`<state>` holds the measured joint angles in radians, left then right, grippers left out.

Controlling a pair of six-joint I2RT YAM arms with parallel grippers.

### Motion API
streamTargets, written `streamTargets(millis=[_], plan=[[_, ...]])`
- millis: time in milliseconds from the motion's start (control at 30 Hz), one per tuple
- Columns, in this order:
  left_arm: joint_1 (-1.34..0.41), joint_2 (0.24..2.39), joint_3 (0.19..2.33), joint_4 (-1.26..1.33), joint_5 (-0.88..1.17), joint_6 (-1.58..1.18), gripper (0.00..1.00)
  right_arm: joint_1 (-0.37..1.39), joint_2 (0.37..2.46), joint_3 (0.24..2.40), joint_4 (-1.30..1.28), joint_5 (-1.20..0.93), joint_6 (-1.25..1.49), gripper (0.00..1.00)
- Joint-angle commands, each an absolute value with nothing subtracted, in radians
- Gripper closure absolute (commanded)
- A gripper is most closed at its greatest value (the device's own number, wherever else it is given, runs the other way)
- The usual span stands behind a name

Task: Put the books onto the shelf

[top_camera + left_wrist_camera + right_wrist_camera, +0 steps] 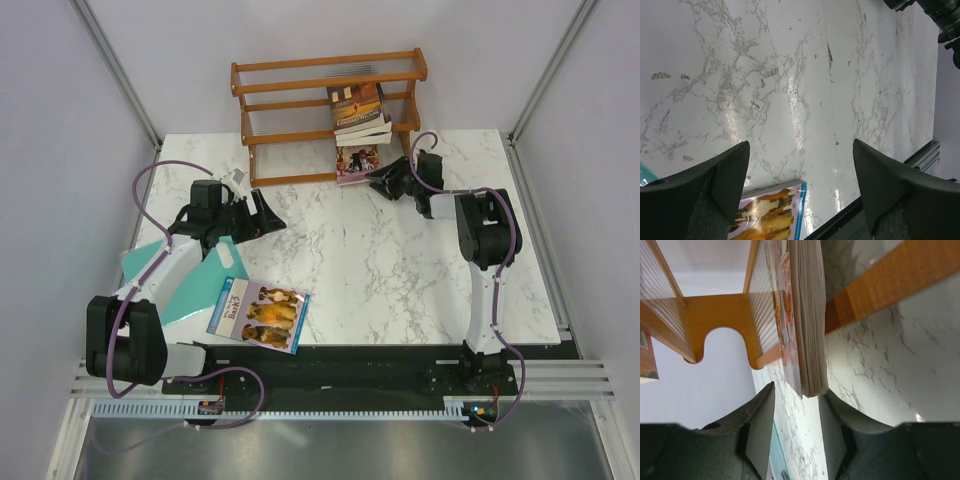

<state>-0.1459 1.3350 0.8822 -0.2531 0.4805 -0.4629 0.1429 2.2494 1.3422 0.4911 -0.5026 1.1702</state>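
The shelf (300, 110) stands at the table's far edge. On its upper tier lies a short stack of books topped by a brown-orange cover (358, 108). A pink book (357, 163) lies on the lower tier, its near end sticking out. My right gripper (377, 180) is open at that end. In the right wrist view the pink book's corner (807, 340) hangs just past the right gripper (797, 395), beside one fingertip (832, 402) and apart from the other. The dog-cover book (260, 313) lies flat near the front. My left gripper (270, 217) hovers open above the table, empty (800, 160).
A teal cutting board (190, 285) lies under the left arm, beside the dog-cover book (772, 215). The table's black front edge (860, 212) runs just past that book. The shelf's orange end panel (715, 315) and rail (890, 277) flank the pink book.
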Motion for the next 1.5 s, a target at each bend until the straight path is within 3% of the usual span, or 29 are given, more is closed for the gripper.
streamTargets(millis=[0, 300, 633, 1467], plan=[[-0.141, 1.338, 0.882, -0.242, 0.492, -0.423, 0.1, 0.144, 2.278, 1.414, 0.5, -0.45, 1.152, 0.54], [-0.141, 1.336, 0.881, -0.242, 0.494, -0.42, 0.1, 0.147, 2.295, 1.402, 0.506, -0.376, 1.155, 0.65], [-0.141, 1.338, 0.877, -0.242, 0.497, -0.42, 0.1, 0.15, 2.312, 1.339, 0.719, -0.386, 1.213, 0.9], [-0.141, 1.348, 0.87, -0.239, 0.5, -0.43, 0.11, 0.155, 2.188, 1.344, 0.789, -0.462, 1.128, 0.99]])
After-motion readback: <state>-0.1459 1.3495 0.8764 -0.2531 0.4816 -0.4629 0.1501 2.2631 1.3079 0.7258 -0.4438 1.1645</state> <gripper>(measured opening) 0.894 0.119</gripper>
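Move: The pink book on the lower shelf has its near right corner between the right hand's half-open fingertips; its middle lies some 6 cm ahead, 4 cm left and 4 cm higher. The stacked books one tier up are about 8 cm ahead, 3 cm left and 18 cm above the hand; the shelf's right side is about 5 cm ahead, 8 cm to the right and 5 cm up. From the idle left hand the pink book is about 17 cm ahead, 18 cm right and 5 cm lower. Forward about 2 cm onto the pink book's near right corner, dipping and swinging slightly clockwise, the right hand closes its half-open fingers and pinches the corner. It keeps that grip and then rises nearly 4 cm from its lowest point, speeding up at the end, while the fingers tip upward by about 10 degrees. ##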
